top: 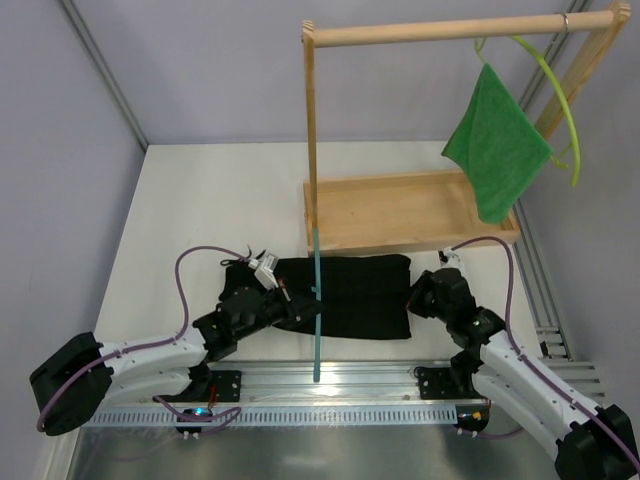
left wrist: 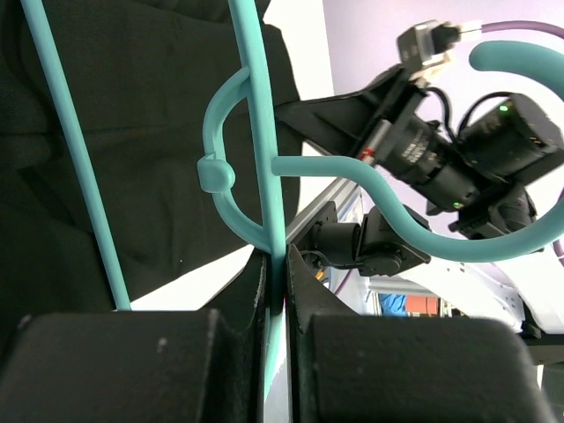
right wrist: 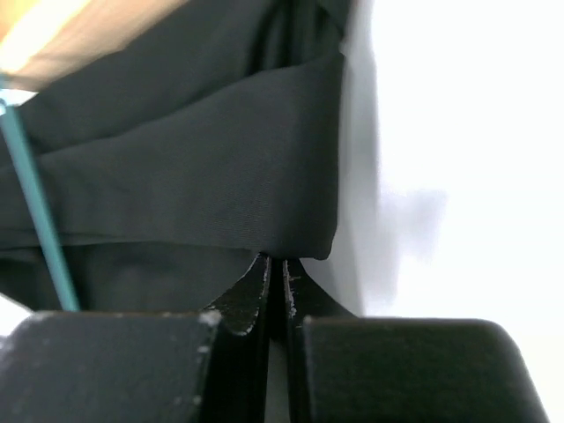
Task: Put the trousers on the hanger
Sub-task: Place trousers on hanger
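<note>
The black trousers (top: 360,295) lie folded on the white table in front of the wooden rack. Across their middle runs the thin teal hanger (top: 316,330), reaching over the table's near edge. My left gripper (top: 308,306) is shut on one bar of the hanger (left wrist: 261,132), just below its hook, with the trousers (left wrist: 141,115) behind. My right gripper (top: 413,295) sits at the trousers' right edge. Its jaws (right wrist: 275,264) are closed on the folded hem of the trousers (right wrist: 194,176), and the hanger (right wrist: 40,220) shows at the left.
A wooden rack stands behind the trousers with a tray base (top: 400,210) and a top rail (top: 450,30). A green cloth (top: 495,150) hangs from a yellow-green hanger (top: 560,100) on that rail. A metal rail (top: 330,375) carries both arm bases.
</note>
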You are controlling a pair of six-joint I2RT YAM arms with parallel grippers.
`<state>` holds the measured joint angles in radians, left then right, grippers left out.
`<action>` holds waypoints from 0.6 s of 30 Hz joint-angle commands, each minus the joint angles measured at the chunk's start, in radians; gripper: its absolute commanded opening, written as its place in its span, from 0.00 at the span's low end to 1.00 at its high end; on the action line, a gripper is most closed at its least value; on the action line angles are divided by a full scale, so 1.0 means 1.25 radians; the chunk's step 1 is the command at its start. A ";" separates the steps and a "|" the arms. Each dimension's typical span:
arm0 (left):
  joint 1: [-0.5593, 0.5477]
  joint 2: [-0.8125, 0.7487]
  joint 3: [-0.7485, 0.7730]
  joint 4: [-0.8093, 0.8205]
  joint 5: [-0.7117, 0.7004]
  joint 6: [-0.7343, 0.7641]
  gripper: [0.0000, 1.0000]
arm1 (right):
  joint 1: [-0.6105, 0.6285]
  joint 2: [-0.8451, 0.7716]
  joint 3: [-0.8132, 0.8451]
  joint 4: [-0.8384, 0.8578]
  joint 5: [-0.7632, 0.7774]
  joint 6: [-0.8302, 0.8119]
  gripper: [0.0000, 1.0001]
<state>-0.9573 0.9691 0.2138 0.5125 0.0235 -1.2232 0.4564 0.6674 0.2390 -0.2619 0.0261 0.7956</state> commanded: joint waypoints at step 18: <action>0.049 0.036 -0.021 0.091 0.036 -0.002 0.00 | 0.421 0.315 0.289 0.198 0.124 0.081 0.04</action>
<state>-0.9123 1.0306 0.2050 0.5991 0.0650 -1.2240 0.9443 1.0130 0.5205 -0.1539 0.1368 0.8825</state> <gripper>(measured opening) 0.036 0.056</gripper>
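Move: The right hand already grips the near right end of the trousers; the hanger, standing edge-on, has its middle some 23 cm to its left, roughly level fore and aft and about 3 cm higher. The trousers' middle lies about 21 cm left, 3 cm ahead and 3 cm down, and the rack's wooden base about 24 cm straight ahead. The left hand holds the hanger by its neck, the middle about 5 cm straight below. Keeping its pinch on the trousers, the right hand sweeps left about 13 cm towards the hanger, rising some 5 cm. ##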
